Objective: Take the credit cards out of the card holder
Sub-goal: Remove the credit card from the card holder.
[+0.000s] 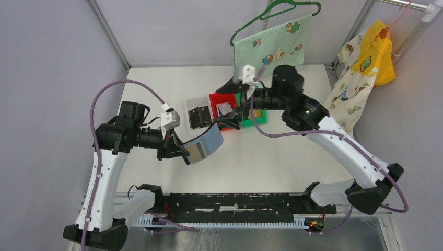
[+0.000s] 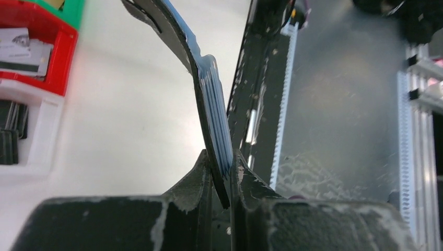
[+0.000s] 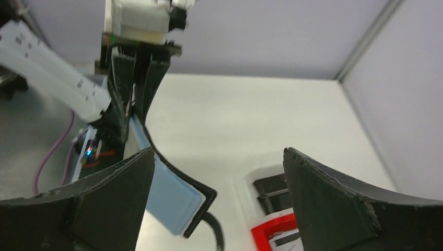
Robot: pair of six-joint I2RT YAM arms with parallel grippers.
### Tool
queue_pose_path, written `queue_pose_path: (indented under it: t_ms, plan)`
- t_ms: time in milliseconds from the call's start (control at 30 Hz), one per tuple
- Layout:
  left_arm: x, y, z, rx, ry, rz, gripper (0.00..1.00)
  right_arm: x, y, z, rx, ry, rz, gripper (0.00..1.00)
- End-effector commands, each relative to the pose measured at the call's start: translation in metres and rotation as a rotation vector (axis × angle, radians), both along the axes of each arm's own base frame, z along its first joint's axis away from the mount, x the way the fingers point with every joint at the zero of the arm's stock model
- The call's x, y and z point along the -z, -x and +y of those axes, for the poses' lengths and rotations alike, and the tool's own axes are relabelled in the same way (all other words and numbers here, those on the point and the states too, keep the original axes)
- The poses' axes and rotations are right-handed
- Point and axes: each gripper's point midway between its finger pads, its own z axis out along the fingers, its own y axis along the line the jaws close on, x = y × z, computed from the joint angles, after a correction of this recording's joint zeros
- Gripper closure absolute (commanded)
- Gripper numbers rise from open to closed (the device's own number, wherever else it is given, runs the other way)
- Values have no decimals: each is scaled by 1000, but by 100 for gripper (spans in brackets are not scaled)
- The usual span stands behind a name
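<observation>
The black card holder point(image 1: 205, 145) hangs unfolded above the table, its grey-blue lining facing up with a tan patch near the gripped end. My left gripper point(image 1: 176, 149) is shut on its lower edge; in the left wrist view both jaws pinch the holder point(image 2: 209, 94) and its stacked blue pocket layers at the left gripper point(image 2: 222, 175). My right gripper point(image 1: 228, 104) stands wide open over the red bin, holding nothing. From the right gripper point(image 3: 219, 193), the holder point(image 3: 172, 196) shows at the left. Whitish credit cards point(image 2: 21, 48) lie in the red bin.
The red bin point(image 1: 214, 98) sits mid-table, between a clear bin point(image 1: 194, 104) with black wallets point(image 1: 199, 116) and a green bin point(image 1: 259, 118). The red bin point(image 3: 271, 227) and clear bin point(image 3: 251, 178) lie below the right jaws. Hanging clothes point(image 1: 271, 44) stand behind.
</observation>
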Motion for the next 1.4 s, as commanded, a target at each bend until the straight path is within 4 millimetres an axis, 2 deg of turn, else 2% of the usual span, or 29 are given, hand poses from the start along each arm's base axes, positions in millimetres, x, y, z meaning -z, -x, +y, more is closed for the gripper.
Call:
queue_pose_path:
  t_ms: [0,167,433,667,733,833,1033,1167,1200,1267,1333,1367]
  plan:
    - [7,2,13,71,-128,-193,98,61,29,26,-154,199,8,2]
    - [13,-4,17,90,-187,-229,98,88,49,50,-231,268,24,2]
    - [24,-4,18,127,-227,-246,98,106,72,81,-328,326,22,2]
    - [17,-5,19,126,-231,-286,98,139,83,93,-355,373,79,2]
    - [15,-5,19,126,-227,-295,98,142,84,95,-359,372,95,7]
    - [12,-3,18,127,-217,-299,98,142,83,98,-351,366,102,21]
    - [5,-1,16,128,-196,-315,98,140,76,105,-318,354,120,59]
    - [1,0,14,131,-179,-318,98,143,70,106,-283,369,123,94]
    - [-3,-1,12,127,-167,-321,97,143,68,105,-267,369,121,100]
    - [-12,-7,6,96,-127,-305,82,137,65,103,-246,349,116,100]
    - [-22,-12,0,59,-80,-278,54,130,62,97,-232,307,123,100]
    - [-28,-14,-3,41,-54,-265,36,125,59,92,-225,273,126,100]
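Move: The left hand still pinches the opened card holder by its left end; its middle lies about 7 cm right of that hand, some 2 cm farther out and about level with it. From the empty, wide-open right hand the card holder is roughly 7 cm back, 5 cm left and 12 cm below. The white box on the table is some 25 cm ahead and 10 cm left of the right hand, with the red box about 26 cm ahead and hardly to its right, both around 40 cm below. The right hand's fingers shut on the card holder's cover and blue sleeves, just right of the left fingers, after the hand sweeps down about 15 cm, left 10 and back 7, its fingertips dipping some 20 degrees and swinging counter-clockwise. The left hand sinks 2–3 cm, draws slightly left as its fingertips dip, then opens at the very end and lets go. ##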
